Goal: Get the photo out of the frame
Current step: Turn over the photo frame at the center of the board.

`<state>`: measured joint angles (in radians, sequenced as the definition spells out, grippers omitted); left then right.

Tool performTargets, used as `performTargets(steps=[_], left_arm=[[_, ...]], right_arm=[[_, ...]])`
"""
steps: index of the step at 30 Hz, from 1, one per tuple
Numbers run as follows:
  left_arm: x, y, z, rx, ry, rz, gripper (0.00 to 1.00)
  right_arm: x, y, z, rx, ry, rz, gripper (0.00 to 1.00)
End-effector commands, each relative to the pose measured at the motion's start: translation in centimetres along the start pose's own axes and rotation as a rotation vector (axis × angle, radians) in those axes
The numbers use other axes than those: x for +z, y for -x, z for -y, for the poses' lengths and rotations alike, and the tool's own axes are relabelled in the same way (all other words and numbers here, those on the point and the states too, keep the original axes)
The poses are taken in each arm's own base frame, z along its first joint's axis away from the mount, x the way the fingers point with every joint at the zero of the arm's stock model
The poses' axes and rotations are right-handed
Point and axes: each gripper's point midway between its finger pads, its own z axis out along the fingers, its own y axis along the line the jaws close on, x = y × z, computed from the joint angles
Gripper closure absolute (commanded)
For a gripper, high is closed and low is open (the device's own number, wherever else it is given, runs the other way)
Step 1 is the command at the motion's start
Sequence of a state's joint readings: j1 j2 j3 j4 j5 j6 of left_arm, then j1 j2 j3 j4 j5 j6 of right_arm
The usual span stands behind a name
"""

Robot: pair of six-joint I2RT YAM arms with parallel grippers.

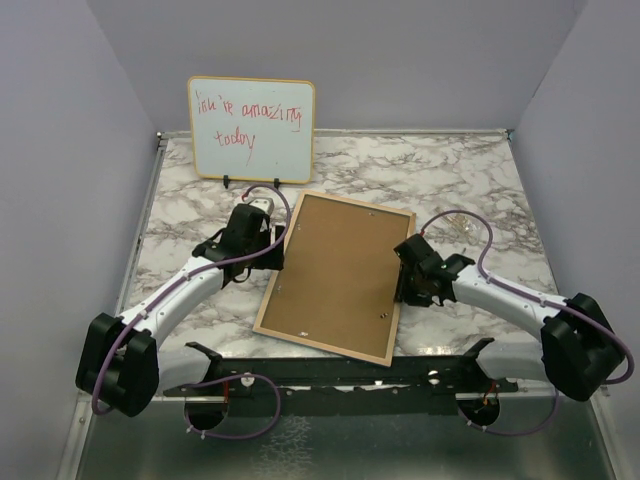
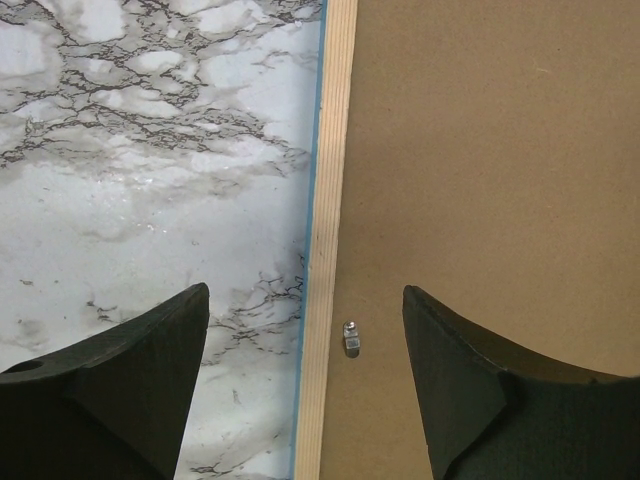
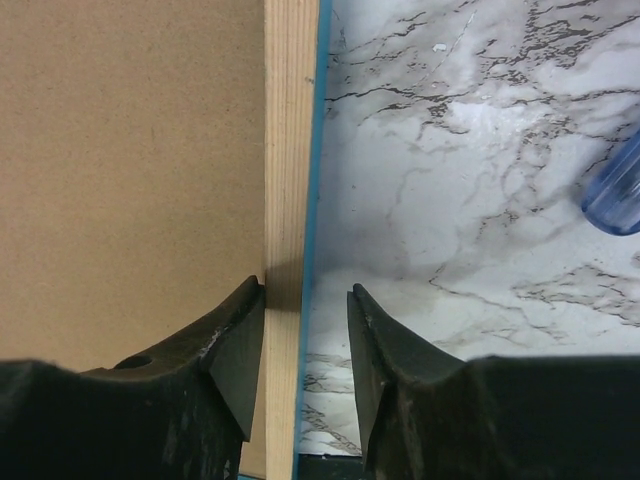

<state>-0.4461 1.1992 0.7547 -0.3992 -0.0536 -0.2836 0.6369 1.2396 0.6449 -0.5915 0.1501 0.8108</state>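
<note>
The frame (image 1: 338,275) lies face down on the marble table, its brown backing board (image 2: 480,150) up, ringed by a pale wood rim (image 2: 325,200) with a thin blue edge. The photo is hidden under the board. My left gripper (image 2: 306,288) hangs open over the frame's left rim, one finger above the marble and one above the board, near a small metal tab (image 2: 351,338). My right gripper (image 3: 306,284) straddles the right rim (image 3: 290,120). Its left finger touches the rim's inner side; its right finger stands a little off the blue edge.
A small whiteboard (image 1: 252,130) with red handwriting stands at the back left. A translucent blue object (image 3: 615,190) lies on the marble table (image 1: 450,170) right of the frame. Grey walls close in both sides; a dark rail runs along the near edge.
</note>
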Motion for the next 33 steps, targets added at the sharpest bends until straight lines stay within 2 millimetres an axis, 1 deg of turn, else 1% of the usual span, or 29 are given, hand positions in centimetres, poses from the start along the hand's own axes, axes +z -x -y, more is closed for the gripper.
performTargets(steps=[1,4,5,6,8,9,11,14,17,19,20,23,25,29,33], left_arm=[[-0.1,-0.4,-0.1,0.012,0.01,-0.012,0.21],[-0.1,-0.5,-0.2,0.013,0.017,-0.015,0.21],[-0.1,-0.6,-0.2,0.013,0.019,-0.019,0.21],[0.0,-0.6,-0.2,0.013,0.021,-0.022,0.21],[0.0,-0.7,-0.2,0.012,0.024,-0.023,0.21],[0.0,-0.7,-0.2,0.01,0.024,-0.025,0.21],[0.2,-0.9,0.0,0.006,0.014,-0.034,0.21],[0.7,-0.7,0.2,-0.042,0.027,-0.053,0.19],[1.5,0.8,1.4,-0.118,0.011,-0.06,0.19],[2.5,1.2,1.9,-0.111,-0.013,-0.062,0.17],[3.0,1.1,2.3,-0.102,-0.034,-0.074,0.17],[4.0,0.3,2.4,-0.114,-0.03,-0.1,0.18],[4.6,-0.7,2.1,-0.138,-0.022,-0.112,0.18],[5.0,-2.6,1.3,-0.187,0.01,-0.118,0.21],[4.5,-3.1,0.5,-0.213,0.041,-0.084,0.21]], right_arm=[[0.8,0.5,0.0,-0.016,-0.04,0.027,0.6],[1.1,0.5,0.1,-0.039,-0.062,0.019,0.68],[1.2,0.6,0.2,-0.045,-0.075,0.022,0.76],[1.2,0.6,0.7,-0.044,-0.099,0.028,0.81],[0.9,1.0,1.1,-0.046,-0.117,0.052,0.96],[0.7,1.1,1.3,-0.049,-0.123,0.064,0.98],[0.4,1.7,0.9,-0.074,-0.096,0.09,0.99],[0.1,2.3,-1.2,-0.192,0.036,0.117,0.99],[0.1,3.5,-1.8,-0.263,0.036,0.14,1.0],[0.6,3.4,-2.2,-0.326,0.033,0.1,0.99],[0.9,3.2,-2.3,-0.347,0.029,0.075,1.0],[1.7,2.5,-2.0,-0.367,0.014,0.037,1.0],[1.7,2.3,-1.8,-0.368,0.015,0.037,1.0],[1.2,3.2,-2.3,-0.376,0.035,0.075,1.0],[1.4,4.0,-2.7,-0.402,0.013,0.077,0.99]])
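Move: The photo frame lies back up. Its right rail is about 1 cm left of the right hand and 1 cm below, already between the parted fingertips; the frame's near right corner is some 14 cm back and 3 cm left, and a blue screwdriver handle 4 cm ahead, 11 cm right. The left rail runs 7 cm beneath the left hand, about 1 cm to its right, with a metal clip about 5 cm ahead and 4 cm right. The right hand dips about 1 cm over the right rail, shuts its fingers to pinch it, then draws it some 3 cm forward and slightly left while turning about 15 degrees counter-clockwise. The left hand waits at first, then comes down about 5.5 cm towards the left rail, swinging forward and right before easing back, its wide-open fingers tipping some 10 degrees steeper and ending close over the rail, any touch not visible. ##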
